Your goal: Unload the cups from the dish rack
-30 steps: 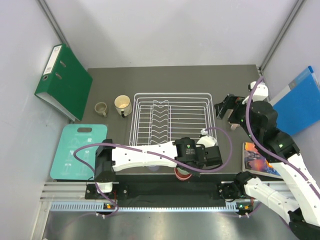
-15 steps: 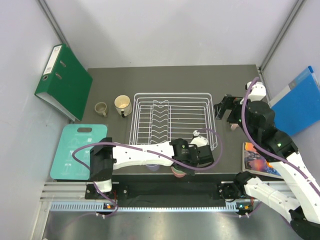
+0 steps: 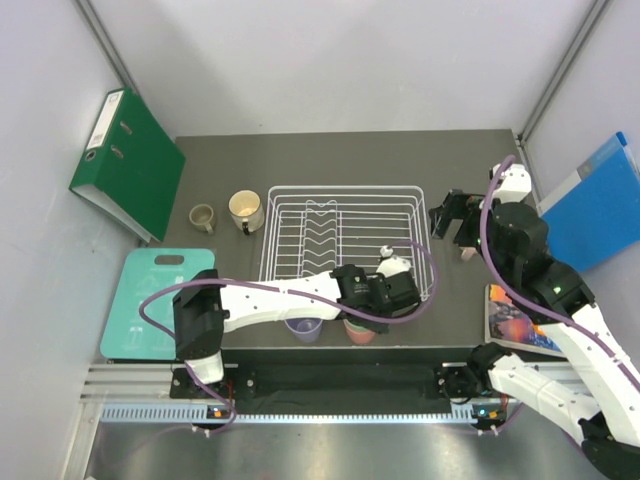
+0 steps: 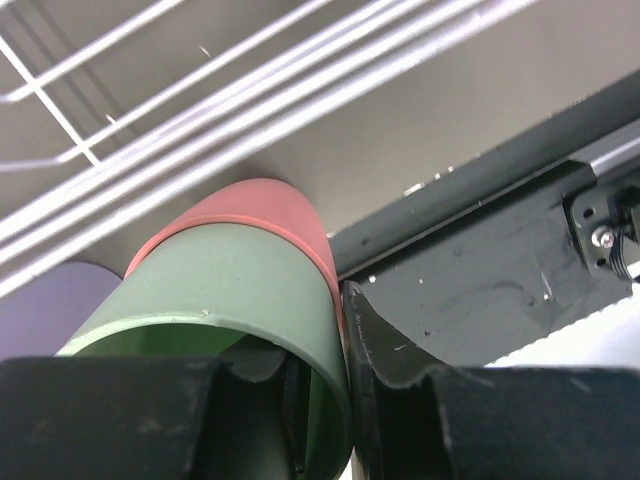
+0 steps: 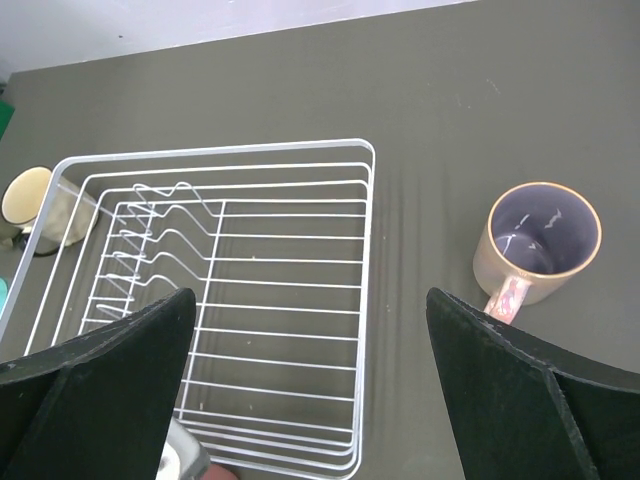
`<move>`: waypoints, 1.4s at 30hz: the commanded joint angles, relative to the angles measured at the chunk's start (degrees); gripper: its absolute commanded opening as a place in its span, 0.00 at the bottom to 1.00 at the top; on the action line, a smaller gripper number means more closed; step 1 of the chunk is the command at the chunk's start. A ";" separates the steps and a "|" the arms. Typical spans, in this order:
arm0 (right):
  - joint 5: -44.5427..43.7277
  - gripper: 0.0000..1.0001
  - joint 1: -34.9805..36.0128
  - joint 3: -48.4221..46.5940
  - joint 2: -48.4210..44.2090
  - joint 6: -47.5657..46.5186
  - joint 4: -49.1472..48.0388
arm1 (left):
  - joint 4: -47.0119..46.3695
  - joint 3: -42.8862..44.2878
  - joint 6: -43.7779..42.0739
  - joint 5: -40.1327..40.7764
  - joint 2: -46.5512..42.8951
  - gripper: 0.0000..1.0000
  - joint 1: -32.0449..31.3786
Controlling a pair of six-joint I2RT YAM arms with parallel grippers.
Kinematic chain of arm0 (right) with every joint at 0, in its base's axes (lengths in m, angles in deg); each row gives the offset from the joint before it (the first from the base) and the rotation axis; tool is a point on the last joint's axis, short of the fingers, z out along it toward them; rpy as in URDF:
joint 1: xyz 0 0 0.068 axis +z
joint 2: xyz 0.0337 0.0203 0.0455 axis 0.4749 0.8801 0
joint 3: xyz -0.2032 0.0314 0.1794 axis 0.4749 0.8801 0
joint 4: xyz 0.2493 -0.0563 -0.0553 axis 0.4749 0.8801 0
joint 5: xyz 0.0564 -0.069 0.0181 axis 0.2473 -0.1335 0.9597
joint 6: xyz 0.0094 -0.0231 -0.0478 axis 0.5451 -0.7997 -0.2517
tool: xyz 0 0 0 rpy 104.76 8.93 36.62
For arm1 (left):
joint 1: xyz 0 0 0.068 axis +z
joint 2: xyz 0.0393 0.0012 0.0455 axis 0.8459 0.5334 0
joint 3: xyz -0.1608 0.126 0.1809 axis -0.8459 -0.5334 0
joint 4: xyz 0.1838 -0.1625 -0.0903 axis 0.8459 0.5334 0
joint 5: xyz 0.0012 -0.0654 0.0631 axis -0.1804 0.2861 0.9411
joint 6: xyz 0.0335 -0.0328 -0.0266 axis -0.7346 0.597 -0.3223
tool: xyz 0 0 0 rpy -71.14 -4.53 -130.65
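Note:
My left gripper [image 4: 335, 330] is shut on the rim of a mint-green cup [image 4: 240, 290], one finger inside it and one outside. That cup sits nested in a pink cup [image 4: 265, 205], just in front of the white wire dish rack [image 3: 340, 188], beside a lavender tumbler [image 3: 303, 328]. The rack itself shows no cups in it. Left of the rack stand a cream mug [image 3: 246, 210] and a small olive mug [image 3: 202, 217]. My right gripper [image 5: 320, 400] hangs open above the rack's right edge, and a purplish mug [image 5: 540, 245] stands on the table to its right.
A green binder [image 3: 130, 160] leans at the back left, with a teal cutting board [image 3: 160, 300] in front of it. A blue folder [image 3: 600, 210] and a magazine [image 3: 515, 315] lie on the right. The black rail [image 4: 480, 270] runs along the near table edge.
My left arm has swung leftwards and towards the rack with the green and pink cups, uncovering the lavender tumbler. The right arm has barely moved.

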 commanded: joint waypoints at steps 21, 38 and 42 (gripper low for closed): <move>-0.22 0.96 0.82 0.54 -0.22 -0.50 -3.10 | 9.39 12.09 -1.34 6.77 -3.21 0.63 -1.49; -0.66 0.98 0.91 0.19 -0.92 -0.41 -2.57 | 23.28 34.07 -5.03 23.19 -4.87 0.99 -1.84; -0.66 0.99 1.08 0.80 -0.83 -0.41 -2.83 | 23.80 29.87 -3.55 31.98 -7.78 0.99 1.47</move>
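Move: The left hand already pinches the right-hand side of the green cup's rim; the cup's middle is about 4 cm to its left, 1 cm ahead and 3 cm lower. The pink cup, in which the green one is nested, is directly beneath it, about 6 cm below the hand. The purple cup stands some 17 cm left and 1 cm ahead, and the dish rack's middle is about 20 cm ahead and 8 cm left, both roughly 6 cm lower. From the right hand, the green cup is about 13 cm back, 17 cm left and 24 cm down. After barely shifting at first, the left hand opens its fingers and lets go of the green cup's rim where it sits inside the pink cup, then climbs away, slowly and then faster, about 19 cm in all. The fingers go on spreading to fully open on the way up, while the hand drifts some 5 cm forward towards the rack, mostly late in the rise, and its downward-pointing fingertips swing forward by roughly 20 degrees. ##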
